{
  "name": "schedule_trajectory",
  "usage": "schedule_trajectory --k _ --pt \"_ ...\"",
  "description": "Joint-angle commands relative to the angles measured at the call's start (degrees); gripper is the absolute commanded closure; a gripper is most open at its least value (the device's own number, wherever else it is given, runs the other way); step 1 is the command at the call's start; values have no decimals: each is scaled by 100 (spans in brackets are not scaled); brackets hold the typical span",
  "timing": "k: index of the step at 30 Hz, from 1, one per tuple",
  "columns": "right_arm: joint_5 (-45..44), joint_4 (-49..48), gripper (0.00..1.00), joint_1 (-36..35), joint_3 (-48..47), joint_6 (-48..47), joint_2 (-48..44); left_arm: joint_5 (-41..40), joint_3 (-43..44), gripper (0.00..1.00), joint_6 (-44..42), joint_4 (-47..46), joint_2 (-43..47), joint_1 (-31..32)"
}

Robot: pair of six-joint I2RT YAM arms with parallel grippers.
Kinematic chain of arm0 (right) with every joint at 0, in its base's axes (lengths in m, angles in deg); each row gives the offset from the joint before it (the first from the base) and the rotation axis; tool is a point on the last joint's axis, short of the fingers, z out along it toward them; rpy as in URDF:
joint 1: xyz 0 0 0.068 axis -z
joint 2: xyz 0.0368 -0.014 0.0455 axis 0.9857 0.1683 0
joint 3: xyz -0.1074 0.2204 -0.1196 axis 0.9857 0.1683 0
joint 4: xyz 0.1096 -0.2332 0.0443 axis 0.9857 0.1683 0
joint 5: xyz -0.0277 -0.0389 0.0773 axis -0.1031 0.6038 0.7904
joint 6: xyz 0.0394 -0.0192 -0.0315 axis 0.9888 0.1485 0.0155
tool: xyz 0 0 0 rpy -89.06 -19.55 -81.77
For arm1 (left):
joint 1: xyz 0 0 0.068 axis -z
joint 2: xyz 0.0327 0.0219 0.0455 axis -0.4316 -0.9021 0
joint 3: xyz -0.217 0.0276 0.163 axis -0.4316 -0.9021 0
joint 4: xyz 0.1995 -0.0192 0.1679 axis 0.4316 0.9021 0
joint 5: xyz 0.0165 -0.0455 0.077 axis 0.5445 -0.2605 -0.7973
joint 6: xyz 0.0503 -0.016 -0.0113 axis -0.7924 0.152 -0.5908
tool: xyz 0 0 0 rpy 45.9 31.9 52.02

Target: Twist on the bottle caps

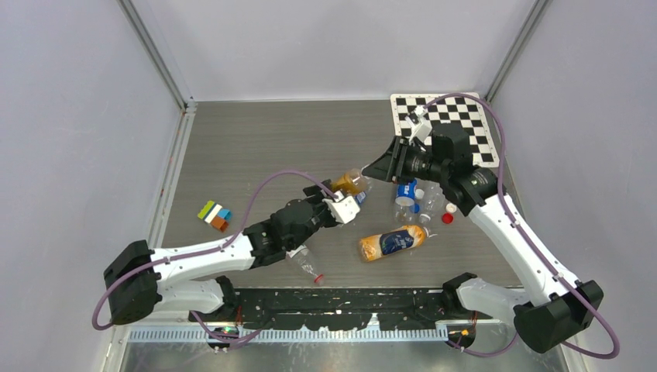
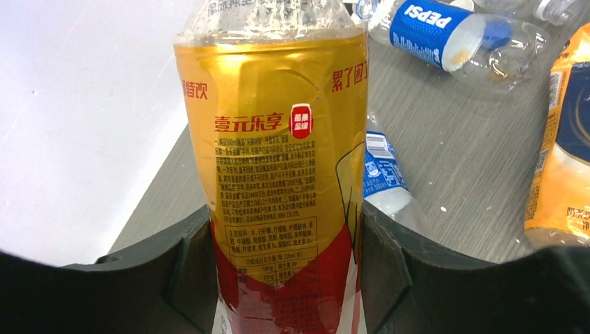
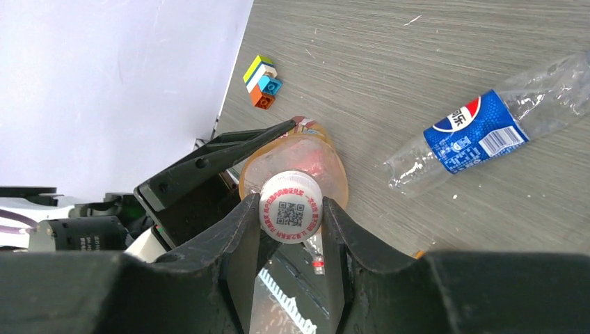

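My left gripper [image 2: 284,217] is shut on the lower body of a clear bottle [image 2: 278,153] with a gold and red label, holding it off the table [image 1: 350,183]. A white bottle cap [image 3: 291,207] printed with a QR code is pinched between the fingers of my right gripper [image 3: 291,210]. The cap sits at the mouth end of that bottle [image 3: 327,163]; whether it is threaded on I cannot tell. In the top view the right gripper [image 1: 381,167] meets the bottle's top from the right. Loose red [image 1: 447,218], white [image 1: 451,208] and blue [image 1: 415,208] caps lie on the table.
A Pepsi bottle [image 1: 405,192] lies just right of the held bottle, also in the right wrist view [image 3: 473,132]. An orange-labelled bottle [image 1: 393,242] lies nearer the front, and a clear red-capped bottle [image 1: 307,265] lies under the left arm. Coloured bricks [image 1: 214,215] sit left; a checkerboard [image 1: 445,116] lies back right.
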Motion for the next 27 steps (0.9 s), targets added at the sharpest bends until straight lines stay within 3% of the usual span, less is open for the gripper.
schedule_trajectory --k 1,7,11,20,27 --pt "-220 -85 73 -185 -38 466 -264 -101 -36 100 46 -1151 165 131" --pt "-77 230 35 -122 -301 -337 -437 8 -400 100 830 -272 697 71" --pt "81 117 22 -64 -275 -702 -631 566 -534 100 1514 287 1034 -113" --pt "530 -1001 15 -62 -140 -541 -465 1751 -246 100 2559 467 923 -204" --pt "779 -1178 15 -62 -233 -590 -209 2239 53 100 2980 162 566 -216"
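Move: The white cap, already on the mouth of the gold-labelled bottle, sits right between the right hand's fingers. From the left hand, which holds that bottle, the cap is about 9 cm right, 2 cm ahead and 8 cm up. On the table roughly 26 cm below the right hand, a Pepsi bottle lies some 9 cm ahead and 3 cm left, the orange bottle about 5 cm back and 9 cm right. Right fingers open off the cap, rising 4 cm, while the left draws the bottle back about 6 cm. ##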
